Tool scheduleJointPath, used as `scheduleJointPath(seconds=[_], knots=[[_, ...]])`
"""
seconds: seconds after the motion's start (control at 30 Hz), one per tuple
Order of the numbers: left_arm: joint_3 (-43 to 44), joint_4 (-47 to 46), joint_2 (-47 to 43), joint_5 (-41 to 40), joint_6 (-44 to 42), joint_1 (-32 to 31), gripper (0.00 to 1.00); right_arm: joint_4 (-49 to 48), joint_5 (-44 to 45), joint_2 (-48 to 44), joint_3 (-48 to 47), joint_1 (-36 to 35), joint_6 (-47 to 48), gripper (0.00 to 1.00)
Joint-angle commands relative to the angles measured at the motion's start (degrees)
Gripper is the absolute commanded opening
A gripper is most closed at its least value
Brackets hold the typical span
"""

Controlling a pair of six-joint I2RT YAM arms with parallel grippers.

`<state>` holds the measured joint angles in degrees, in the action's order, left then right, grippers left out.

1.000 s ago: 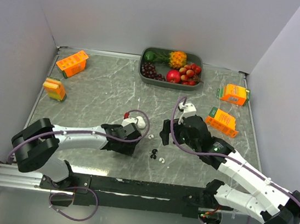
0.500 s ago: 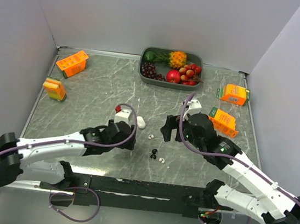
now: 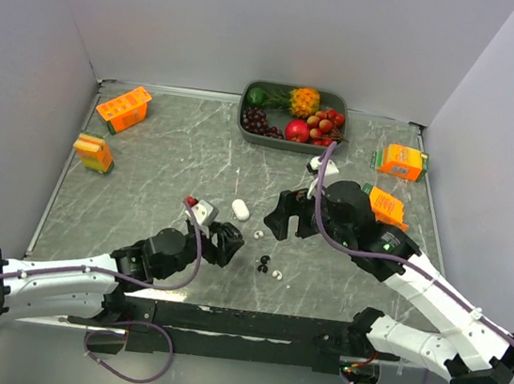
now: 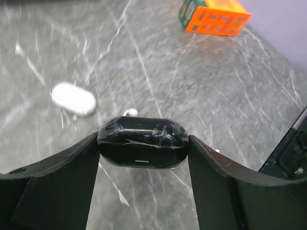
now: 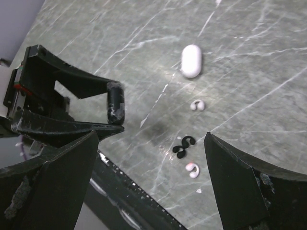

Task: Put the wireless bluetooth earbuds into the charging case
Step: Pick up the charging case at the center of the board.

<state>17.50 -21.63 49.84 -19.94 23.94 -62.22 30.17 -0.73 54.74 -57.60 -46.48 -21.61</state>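
My left gripper (image 3: pixel 222 242) (image 4: pixel 144 142) is shut on a glossy black charging case (image 4: pixel 142 143) (image 5: pixel 115 103), held closed and crosswise between its fingers above the table. A white charging case (image 3: pixel 240 210) (image 4: pixel 73 98) (image 5: pixel 191 60) lies closed on the marble beyond it. Two black earbuds (image 3: pixel 264 264) (image 5: pixel 183 146) lie touching each other. One white earbud (image 3: pixel 258 235) (image 5: pixel 197 105) lies farther back and another white earbud (image 3: pixel 277 273) (image 5: pixel 192 168) lies nearer. My right gripper (image 3: pixel 287 217) (image 5: pixel 151 139) hangs open above the buds, holding nothing.
A grey tray (image 3: pixel 288 143) of toy fruit stands at the back. Orange cartons lie at the left (image 3: pixel 122 108) (image 3: pixel 93 153) and at the right (image 3: pixel 401 161) (image 3: pixel 383 204). A black rail (image 3: pixel 249 324) runs along the near table edge.
My left arm has risen higher above the table, carrying the black case. My right gripper has shifted slightly left, still open.
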Motion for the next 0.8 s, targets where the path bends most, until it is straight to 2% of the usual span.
scheduleJointPath(seconds=[0.0, 0.23, 0.53, 0.77], knots=[[-0.5, -14.7, -1.0, 5.5, -15.1, -1.3, 0.01, 2.5, -5.9, 1.8, -5.1, 0.7, 1.1, 0.99], [0.9, -12.5, -0.5, 7.0, -27.3, -2.1, 0.01, 3.6, -12.7, 6.1, -5.4, 0.9, 3.4, 0.99], [3.0, -6.2, -1.7, 6.7, -32.6, -4.5, 0.01, 1.8, -16.5, 9.9, -6.9, 0.8, 3.9, 0.99], [2.4, -6.6, -2.2, 5.6, -33.3, -6.0, 0.01, 0.2, -19.6, 13.3, -8.1, 0.8, 3.5, 0.99]])
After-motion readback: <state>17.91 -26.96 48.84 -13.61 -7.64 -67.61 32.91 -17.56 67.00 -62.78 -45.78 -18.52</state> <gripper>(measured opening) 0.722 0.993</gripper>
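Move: Between the left hand's fingers, already off the table, sits the black charging case. From the empty right hand it lies about 9 cm to the left, 1 cm back and 10 cm below. On the table, some 25 cm below the right hand, the white case is about 10 cm ahead and 10 cm left, the upper white earbud 5 cm ahead and 5 cm left, and the black earbuds 3 cm back and 3 cm left. Closing in on the held charging case, the open right hand goes about 5 cm left and 3 cm down, easing back a little while its fingers swing counter-clockwise and dip. The left hand keeps its grip and brings the case up 3 cm, then drifts back and right, rolling some 30 degrees so its left side rises. The right fingers stop short of touching. ##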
